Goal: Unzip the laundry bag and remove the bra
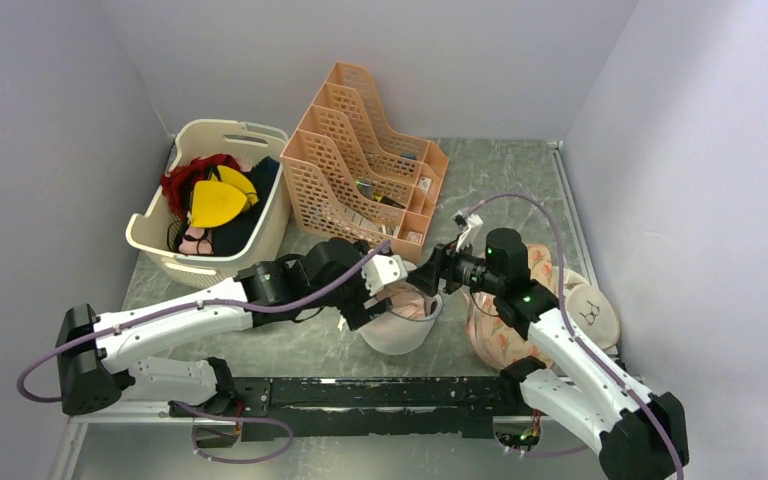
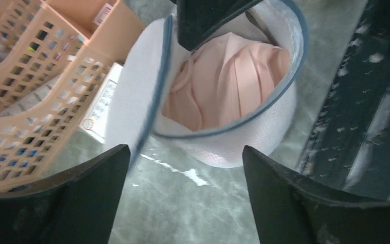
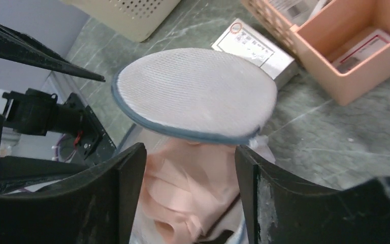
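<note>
The laundry bag (image 1: 398, 330) is a white mesh drum standing at the table's middle front, unzipped. Its round blue-edged lid (image 3: 195, 94) is flipped up. The pale pink bra (image 2: 228, 76) lies bunched inside and also shows in the right wrist view (image 3: 193, 188). My right gripper (image 3: 190, 173) is open, its fingers (image 3: 124, 198) above the bag's rim, by the raised lid. In the top view it (image 1: 438, 272) comes from the right. My left gripper (image 2: 185, 168) is open and empty, just beside the bag's rim on its left (image 1: 385, 288).
A cream basket (image 1: 155, 245) of red, yellow and black clothes stands at back left. A peach file organiser (image 1: 360, 160) stands behind the bag, a white labelled box (image 3: 256, 48) at its foot. A peach printed pad (image 1: 500, 335) and a white disc (image 1: 590, 315) lie right. A black rail (image 1: 380, 395) runs along the front.
</note>
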Robot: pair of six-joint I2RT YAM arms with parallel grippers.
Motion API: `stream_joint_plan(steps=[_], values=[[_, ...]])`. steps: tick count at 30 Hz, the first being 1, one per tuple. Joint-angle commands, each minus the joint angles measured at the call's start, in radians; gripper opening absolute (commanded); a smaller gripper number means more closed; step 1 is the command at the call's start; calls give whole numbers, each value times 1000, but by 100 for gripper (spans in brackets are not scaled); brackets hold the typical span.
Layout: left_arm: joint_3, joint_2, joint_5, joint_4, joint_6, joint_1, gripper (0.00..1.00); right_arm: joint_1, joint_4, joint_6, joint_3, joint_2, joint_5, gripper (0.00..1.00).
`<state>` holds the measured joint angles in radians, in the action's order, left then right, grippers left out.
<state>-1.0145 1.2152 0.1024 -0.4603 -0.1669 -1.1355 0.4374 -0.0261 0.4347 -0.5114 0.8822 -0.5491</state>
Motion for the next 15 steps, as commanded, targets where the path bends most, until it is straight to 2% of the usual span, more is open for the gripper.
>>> stream_joint_plan(steps=[1,4,6,15], values=[[-28,-80,-192,84,42,66,100,30,-157,-61,-91,-62,157,68],[15,-184,-318,173,73,160,99,96,-210,-101,-136,-65,277,75],[48,-254,-322,225,87,194,100,151,-237,-123,-174,-43,347,78],[188,-530,90,320,124,229,99,499,-333,-180,-375,164,708,88]])
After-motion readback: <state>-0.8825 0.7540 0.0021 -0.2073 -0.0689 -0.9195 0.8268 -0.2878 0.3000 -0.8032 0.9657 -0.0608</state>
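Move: Inside the open laundry bag, the bra lies almost under the right hand, about 4 cm back of it, level sideways and 9 cm below. From that hand, the raised lid stands roughly 6 cm left, 2 cm ahead and 2 cm lower; the white box on the table is about 10 cm left, 5 cm ahead and 15 cm down. From the left hand, the bra is some 7 cm right, level fore and aft, 10 cm below. Backing up and away from the raised lid, the left hand opens fully, climbs about 14 cm, then also swings some 6 cm left, its right-pointing fingers tipping up towards level. The right hand spreads its fingers wider and rises about 4 cm, then shifts about 4 cm left over the bag's mouth as its fingers tip down towards the bra; contact there can't be made out. ##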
